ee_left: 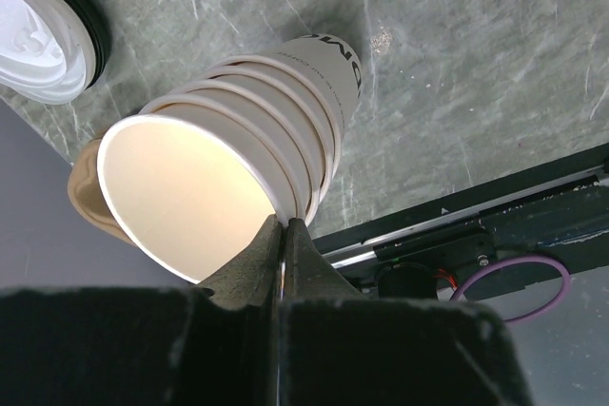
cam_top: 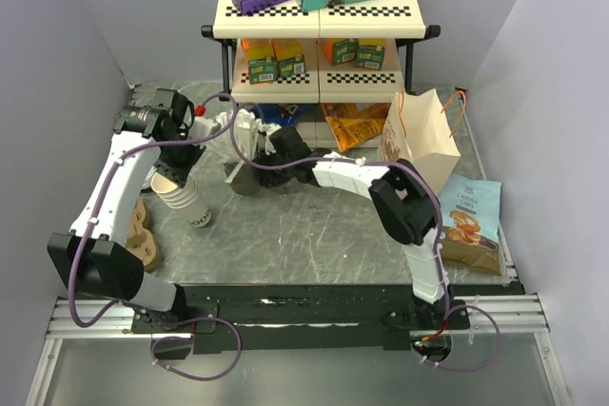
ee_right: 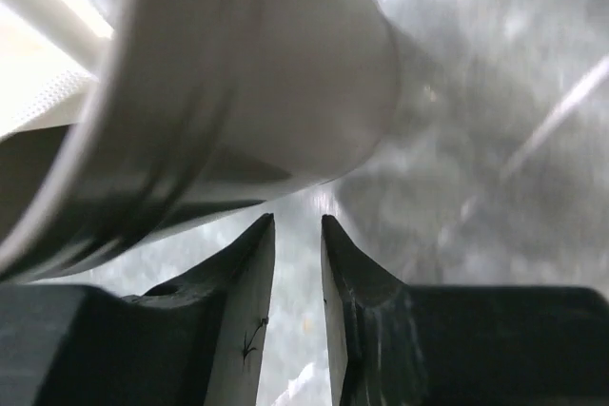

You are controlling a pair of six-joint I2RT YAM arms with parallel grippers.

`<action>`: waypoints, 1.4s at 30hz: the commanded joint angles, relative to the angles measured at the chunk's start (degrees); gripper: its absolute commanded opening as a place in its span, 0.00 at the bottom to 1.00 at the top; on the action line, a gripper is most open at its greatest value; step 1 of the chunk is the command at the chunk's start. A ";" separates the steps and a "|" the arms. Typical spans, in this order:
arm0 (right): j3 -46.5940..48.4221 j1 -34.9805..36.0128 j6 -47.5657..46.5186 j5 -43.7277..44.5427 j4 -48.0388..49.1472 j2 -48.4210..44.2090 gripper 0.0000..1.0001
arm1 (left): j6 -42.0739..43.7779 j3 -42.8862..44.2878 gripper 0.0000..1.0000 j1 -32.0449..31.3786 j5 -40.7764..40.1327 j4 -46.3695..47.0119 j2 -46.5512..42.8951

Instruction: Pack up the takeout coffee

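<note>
A tilted stack of nested white paper cups [cam_top: 186,202] hangs over the left of the table. The innermost one is the takeout coffee cup [ee_left: 181,187], white with a cream inside. My left gripper [ee_left: 285,222] is shut on its rolled rim; in the top view the left gripper [cam_top: 173,176] sits at the stack's upper end. My right gripper [cam_top: 259,166] reaches to the dark grey cup [cam_top: 245,181] at table centre-left. In the wrist view the right gripper [ee_right: 297,221] shows a narrow gap with nothing in it. A pale, blurred round container [ee_right: 238,83] lies just past the tips.
A brown paper bag [cam_top: 419,135] stands open at the right, with a chips bag [cam_top: 471,221] in front of it. A shelf [cam_top: 319,16] of boxes fills the back. A tan cardboard tray [cam_top: 143,235] lies at the left edge. White lids [ee_left: 43,35] sit nearby.
</note>
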 commanded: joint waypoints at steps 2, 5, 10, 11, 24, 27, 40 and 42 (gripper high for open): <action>9.42 0.64 -0.58 -0.46 3.80 5.92 0.34 | -1.21 0.79 0.01 -0.26 0.01 -0.84 -2.52; 13.20 0.56 0.47 -1.34 4.06 9.35 0.34 | -1.65 0.52 0.01 -0.26 0.01 -0.58 -2.43; 20.57 0.91 4.42 -6.52 8.18 15.41 0.39 | -1.74 0.87 0.01 -0.26 0.01 -0.49 -2.43; 21.28 1.17 5.47 -6.79 8.11 15.43 0.40 | -1.74 0.96 0.01 -0.26 0.01 -0.49 -2.34; -0.24 0.38 18.74 -20.66 6.52 -10.50 0.93 | -4.81 -0.36 0.01 -1.05 2.73 3.20 -0.67; -1.03 0.38 25.77 -25.07 11.61 -9.54 0.92 | -6.13 -0.71 0.01 -1.05 4.58 4.25 -0.67; 4.06 3.10 30.44 -25.69 13.03 -4.70 0.91 | -8.24 -2.29 0.01 -1.49 9.59 6.72 0.39; 4.59 3.45 30.71 -25.51 12.77 -4.09 0.91 | -8.41 -2.55 0.01 -1.57 10.12 6.63 0.39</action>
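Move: Just left of the right hand, with its centre about 7 cm left, 1 cm ahead and 2 cm higher, stands the metal straw bucket. The cup stack that this hand goes for next is some 19 cm left, 8 cm back and 6 cm up. The left hand already grips the stack's rim; the stack's middle is about 6 cm below it and 2 cm right, the cup carrier 10 cm left, 5 cm back and 14 cm down. Pushing on low against the straw bucket, the nearly shut right gripper goes about 8 cm left and forward, then opens wide and backs off some 12 cm while rising about 14, coming free. It tips its fingers up by some 30 degrees and edges left, slightly down, towards the cup stack. The left hand keeps its rim grip and brings the stack about 3.5 cm right to meet it. ##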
